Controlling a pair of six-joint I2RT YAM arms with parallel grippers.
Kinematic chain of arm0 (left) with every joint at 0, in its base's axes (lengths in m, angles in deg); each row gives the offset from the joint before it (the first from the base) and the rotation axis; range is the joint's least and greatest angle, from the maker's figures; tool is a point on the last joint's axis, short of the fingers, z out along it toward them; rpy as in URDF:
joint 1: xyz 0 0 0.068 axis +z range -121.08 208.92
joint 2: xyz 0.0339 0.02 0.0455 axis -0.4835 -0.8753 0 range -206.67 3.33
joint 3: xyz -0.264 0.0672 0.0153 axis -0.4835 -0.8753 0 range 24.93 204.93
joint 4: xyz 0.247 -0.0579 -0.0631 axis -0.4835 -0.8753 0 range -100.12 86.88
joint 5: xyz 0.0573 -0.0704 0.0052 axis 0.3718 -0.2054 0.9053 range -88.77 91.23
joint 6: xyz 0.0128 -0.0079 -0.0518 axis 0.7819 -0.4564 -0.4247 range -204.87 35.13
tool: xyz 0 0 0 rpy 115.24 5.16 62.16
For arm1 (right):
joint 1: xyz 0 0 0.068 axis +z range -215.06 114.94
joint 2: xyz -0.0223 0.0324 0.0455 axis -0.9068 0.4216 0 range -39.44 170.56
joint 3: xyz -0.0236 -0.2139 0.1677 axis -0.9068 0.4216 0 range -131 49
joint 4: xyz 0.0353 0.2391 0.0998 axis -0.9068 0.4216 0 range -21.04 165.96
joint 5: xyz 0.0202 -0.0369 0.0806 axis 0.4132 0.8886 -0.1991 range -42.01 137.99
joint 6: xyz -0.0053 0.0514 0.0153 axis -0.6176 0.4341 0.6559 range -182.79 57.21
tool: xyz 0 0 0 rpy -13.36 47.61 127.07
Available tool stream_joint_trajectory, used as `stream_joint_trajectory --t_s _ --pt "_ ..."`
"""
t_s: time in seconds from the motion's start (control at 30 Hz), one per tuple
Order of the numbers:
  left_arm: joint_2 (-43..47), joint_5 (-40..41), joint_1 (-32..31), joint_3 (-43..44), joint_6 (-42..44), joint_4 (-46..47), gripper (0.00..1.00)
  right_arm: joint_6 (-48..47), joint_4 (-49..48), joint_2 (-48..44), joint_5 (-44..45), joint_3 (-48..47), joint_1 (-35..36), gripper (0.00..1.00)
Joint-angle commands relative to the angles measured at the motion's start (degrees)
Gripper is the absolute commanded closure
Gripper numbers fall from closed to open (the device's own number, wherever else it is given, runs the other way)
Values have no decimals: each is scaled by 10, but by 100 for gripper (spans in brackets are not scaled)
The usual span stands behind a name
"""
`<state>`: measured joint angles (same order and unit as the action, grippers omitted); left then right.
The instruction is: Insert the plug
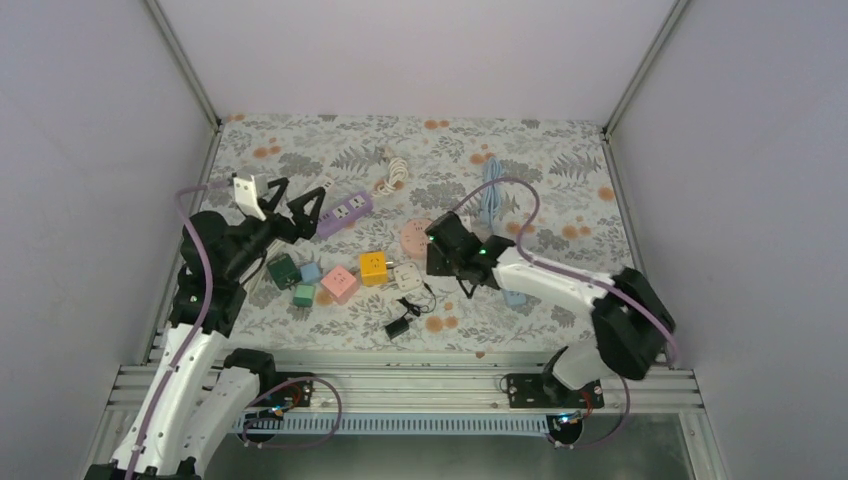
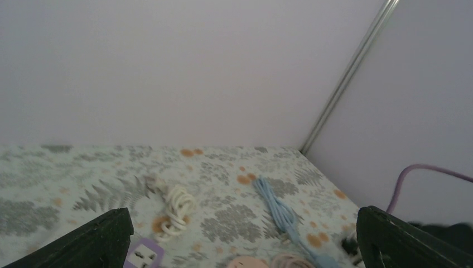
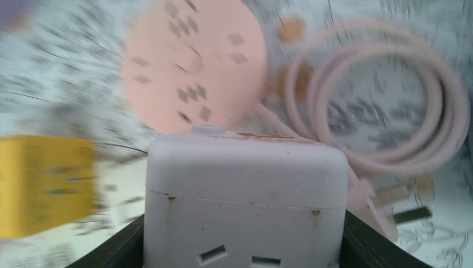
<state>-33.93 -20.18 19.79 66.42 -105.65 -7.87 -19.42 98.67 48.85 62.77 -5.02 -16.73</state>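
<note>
A white cube socket (image 3: 245, 190) fills the right wrist view, sharp against a blurred floor. My right gripper (image 3: 242, 248) is shut on it, one dark finger flat against each side. Seen from above, the white cube socket (image 1: 407, 277) sits at the tip of my right gripper (image 1: 428, 264), mid-table. A small black plug (image 1: 398, 327) with a thin cord lies just in front of it. A pink plug (image 3: 393, 206) with bare prongs lies right of the cube. My left gripper (image 1: 298, 202) hangs open above the purple power strip (image 1: 345, 212), holding nothing.
A yellow cube (image 1: 373, 267), pink cube (image 1: 340, 283), blue cube (image 1: 311, 271) and two green cubes (image 1: 283, 270) lie in a cluster. A round pink socket (image 1: 415, 235) with coiled cord, a white cable (image 1: 393, 175) and a blue cable (image 1: 492, 195) lie further back. Walls enclose three sides.
</note>
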Motion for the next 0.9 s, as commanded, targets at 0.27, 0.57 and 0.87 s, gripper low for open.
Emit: stream_joint_trajectory --t_s 0.27,0.57,0.87 --pt "-105 -169 -9 58 -82 42 0 -281 -331 -188 -123 8 -8 42" --pt "-189 -301 -26 122 -68 -29 0 -450 -357 -199 -325 -30 -15 44" --pt "-246 -225 -108 166 -130 -81 3 -491 -354 -150 -445 -65 -35 46"
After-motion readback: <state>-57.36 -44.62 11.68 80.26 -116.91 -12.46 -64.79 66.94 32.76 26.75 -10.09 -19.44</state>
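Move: The white block is already pinched in the right hand, clear of the table. From it the left gripper's open fingers are about 27 cm left and 28 cm higher, roughly level in reach; seen from the left hand, the block is that far right and below. Below the right hand, the round pink socket is about 5 cm ahead and 5 cm left, the pink cord coil 4 cm ahead and 5 cm right, the white flat socket 8 cm left and 3 cm back. The white block goes up fast in the right hand's kept grip, about 25 cm, and some 11 cm left towards the left gripper, while that wrist tips up out of its downward point and swings counter-clockwise. The left hand comes about 11 cm right to meet the block, bobbing a few centimetres in height, turning clockwise and tipping down, fingers staying open. ##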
